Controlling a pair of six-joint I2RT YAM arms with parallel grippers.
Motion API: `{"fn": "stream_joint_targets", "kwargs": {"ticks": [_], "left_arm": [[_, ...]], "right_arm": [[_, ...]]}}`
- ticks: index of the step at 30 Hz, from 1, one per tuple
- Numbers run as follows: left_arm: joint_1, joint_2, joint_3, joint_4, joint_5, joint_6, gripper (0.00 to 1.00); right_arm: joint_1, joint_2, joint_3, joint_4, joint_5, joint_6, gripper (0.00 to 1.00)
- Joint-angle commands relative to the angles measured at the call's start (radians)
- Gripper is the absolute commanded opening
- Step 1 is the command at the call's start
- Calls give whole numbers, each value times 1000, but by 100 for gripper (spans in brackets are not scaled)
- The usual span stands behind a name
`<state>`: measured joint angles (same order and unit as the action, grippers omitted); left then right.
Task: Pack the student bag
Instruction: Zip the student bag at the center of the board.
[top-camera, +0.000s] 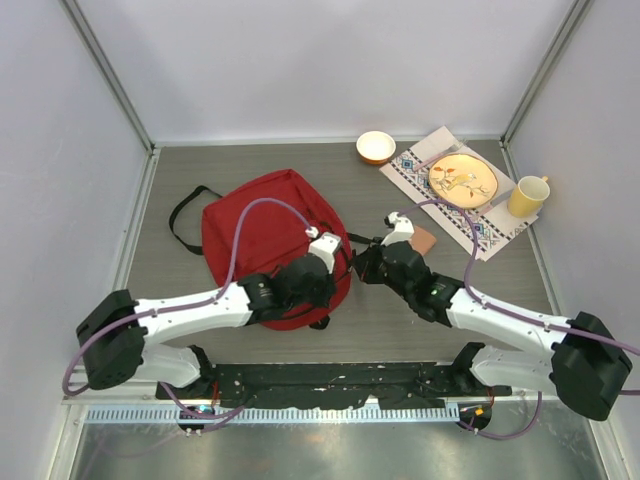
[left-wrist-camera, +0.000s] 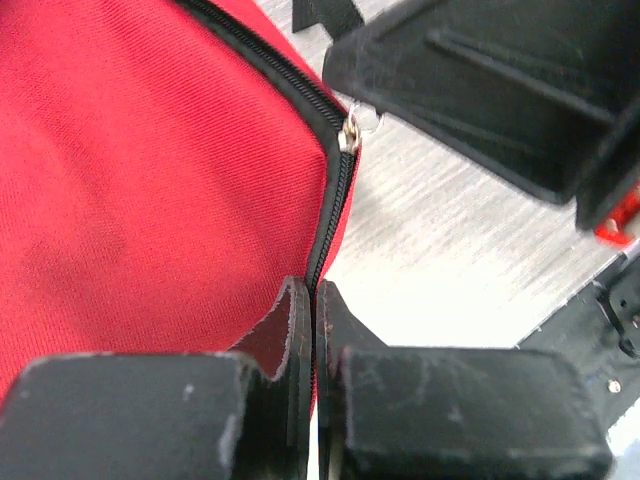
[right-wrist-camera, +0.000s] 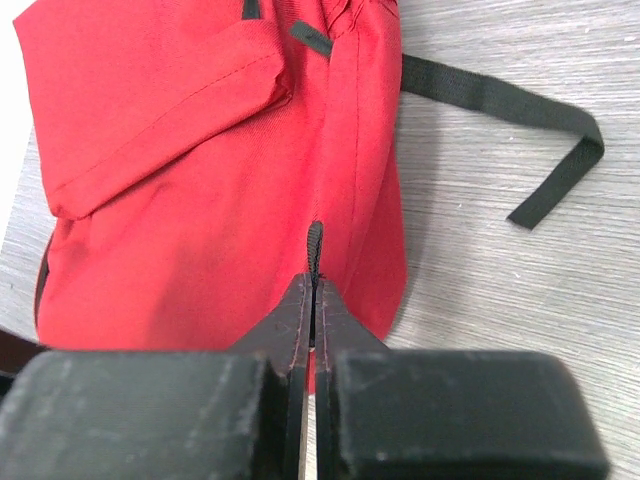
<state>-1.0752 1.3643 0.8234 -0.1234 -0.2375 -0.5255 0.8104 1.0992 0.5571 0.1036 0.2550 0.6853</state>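
Observation:
The student bag (top-camera: 262, 235) is a red backpack lying flat on the table, left of centre. Both grippers meet at its right edge. My left gripper (top-camera: 328, 268) is shut, pinching the bag's dark zipper edge (left-wrist-camera: 330, 215) between its fingertips (left-wrist-camera: 298, 310); its own midpoint shows in the left wrist view (left-wrist-camera: 315, 296). A silver zipper slider (left-wrist-camera: 349, 134) sits just beyond, under the other gripper's black body (left-wrist-camera: 480, 90). My right gripper (top-camera: 366, 262) is shut on a black cord zipper pull (right-wrist-camera: 315, 243) over the red fabric (right-wrist-camera: 180, 200); it shows in the right wrist view (right-wrist-camera: 313, 292).
A small brown flat item (top-camera: 425, 240) lies by my right wrist. At the back right are an orange-rimmed bowl (top-camera: 375, 146), a patterned placemat (top-camera: 490, 235) with a yellow plate (top-camera: 462, 180), and a yellow mug (top-camera: 527, 195). Black straps (top-camera: 185, 212) trail left of the bag and one (right-wrist-camera: 520, 105) trails right.

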Motion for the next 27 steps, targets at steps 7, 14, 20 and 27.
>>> {"fn": "stream_joint_targets", "kwargs": {"ticks": [7,14,20,27], "left_arm": [[-14,-295,-250,-58,50,-189,0],[-55,-355,-288,-110,44,-245,0],[-91,-378,-313,-124,29,-280,0],[-127,-421,-358,-128,0,-332,0]], "right_arm": [[-31,117,107,125,27,-21,1],[-79,226,182,191,-11,-39,1],[-125,343,251,248,-60,-52,1],[-178,445,323,309,-85,-47,1]]}}
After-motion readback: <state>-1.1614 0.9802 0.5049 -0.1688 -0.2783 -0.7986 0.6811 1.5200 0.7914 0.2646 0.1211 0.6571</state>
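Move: The right hand has the zip pull pinched; the black tab on the bag's far right side, where the pull is being taken, lies about 9 cm ahead and 6 cm to its left, slightly lower. The black strap lies some 6 cm ahead and 3 cm right, the brown wallet about 6 cm ahead and 14 cm right. From the left hand, shut on the zip's edge, the pull is roughly 6 cm ahead and 5 cm right, and the bag's black buckle 5 cm back, 2 cm left and well below. Still pinching the zip pull, the right hand draws it along the bag's right edge towards the black tab, first edging left, then forward for about 8 cm in all while sinking a little. Against it the left hand keeps its pinch on the zip's edge and hauls back and left, about 8 cm altogether, quick at first and then slower, with a slight wrist turn. ##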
